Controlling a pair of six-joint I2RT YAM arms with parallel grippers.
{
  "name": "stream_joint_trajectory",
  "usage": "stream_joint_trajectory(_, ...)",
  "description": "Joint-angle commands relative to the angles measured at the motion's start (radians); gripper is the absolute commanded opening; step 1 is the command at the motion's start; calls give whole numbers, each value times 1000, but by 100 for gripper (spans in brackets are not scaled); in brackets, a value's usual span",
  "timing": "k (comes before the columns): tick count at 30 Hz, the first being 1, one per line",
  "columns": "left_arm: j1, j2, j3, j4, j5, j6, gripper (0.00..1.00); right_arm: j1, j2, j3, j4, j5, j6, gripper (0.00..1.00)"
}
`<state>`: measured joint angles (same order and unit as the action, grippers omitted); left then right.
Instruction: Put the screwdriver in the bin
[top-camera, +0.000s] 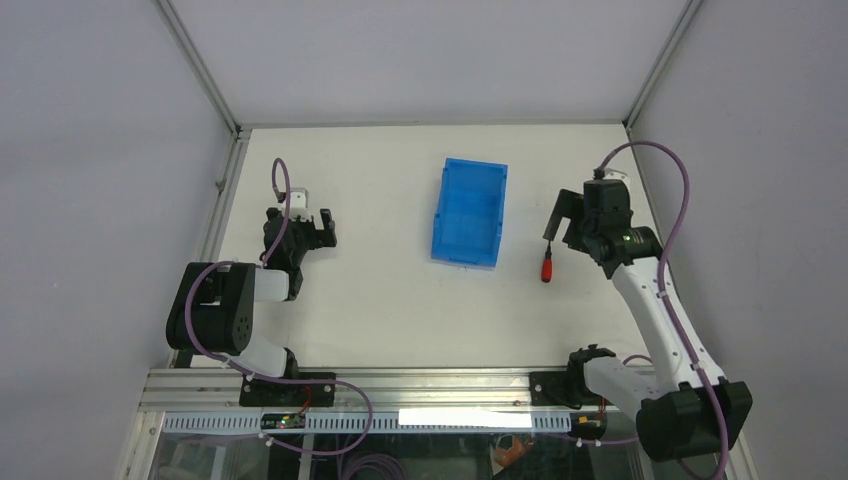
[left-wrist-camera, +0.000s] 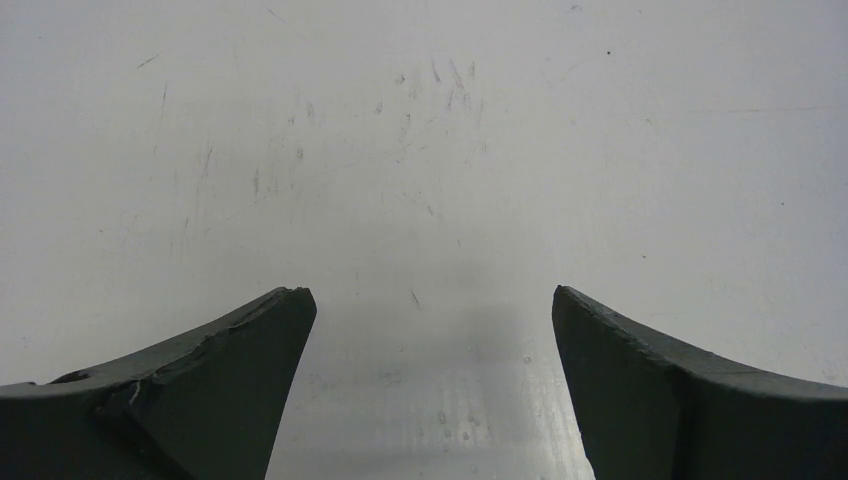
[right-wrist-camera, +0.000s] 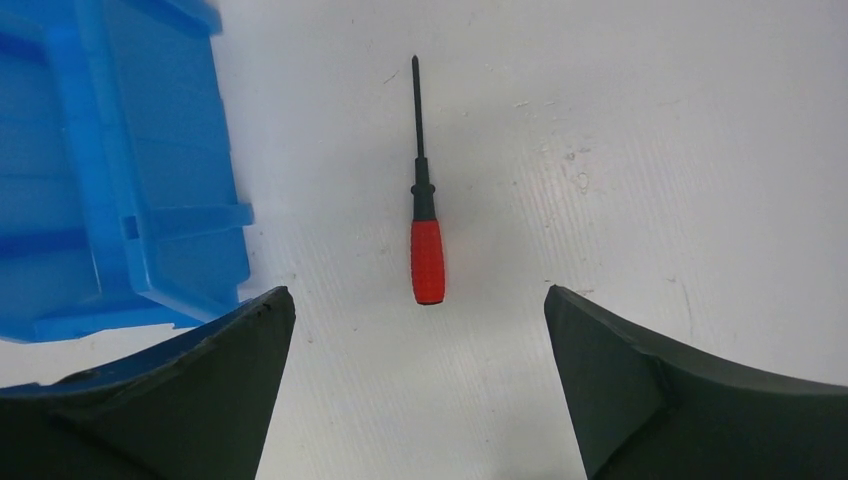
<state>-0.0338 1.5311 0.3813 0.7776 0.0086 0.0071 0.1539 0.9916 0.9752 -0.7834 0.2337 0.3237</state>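
The screwdriver (top-camera: 547, 268) lies flat on the white table, just right of the blue bin (top-camera: 470, 210). It has a red handle and a thin dark shaft. My right gripper (top-camera: 562, 222) hovers over it, open. In the right wrist view the screwdriver (right-wrist-camera: 427, 262) lies between and just ahead of the fingertips, handle end nearest and untouched by the right gripper (right-wrist-camera: 417, 308). The bin (right-wrist-camera: 120, 200) fills the left of that view. My left gripper (top-camera: 315, 232) is far to the left. It shows open and empty over bare table in the left wrist view (left-wrist-camera: 432, 292).
The white table (top-camera: 390, 300) is walled by grey panels at the back and on both sides. A metal rail (top-camera: 400, 385) with both arm bases runs along the near edge. The right arm's purple cable (top-camera: 680, 190) loops above its wrist.
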Motion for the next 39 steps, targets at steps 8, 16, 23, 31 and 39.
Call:
stream_joint_trajectory(8,-11,-24,2,26,10,-16,99,-5,328,-50,173,-15,23,99)
stream_joint_trajectory(16,-12,-23,2,26,10,-16,99,-5,514,-63,205,-67,69,88)
stream_joint_trajectory(23,-11,-23,2,26,10,-16,99,-8,612,-29,170,-71,102,61)
stream_joint_trajectory(31,-11,-24,2,26,10,-16,99,-9,564,21,101,-8,104,8)
stream_joint_trajectory(39,-11,-23,2,26,10,-16,99,18,370,217,-41,-31,47,4)
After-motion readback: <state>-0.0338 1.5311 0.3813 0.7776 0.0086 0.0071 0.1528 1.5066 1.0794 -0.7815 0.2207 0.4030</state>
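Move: The red handle of the screwdriver lies about 17 cm below my right hand, some 2 cm ahead and 2 cm to its left, with the shaft pointing forward away from me. The blue bin's middle is some 14 cm ahead of that hand, about 19 cm to its left and 15 cm below. From my idle left hand, the handle is roughly 54 cm to the right, 11 cm back and a little lower, about 3 cm. I drop my right hand about 16 cm onto the screwdriver, easing a couple of centimetres forward and to the left while tipping my fingers nearly 30 degrees steeper. Low down I close them from wide open, pinch the front of the red handle from both sides, then lift about 4 cm and keep the grip. ##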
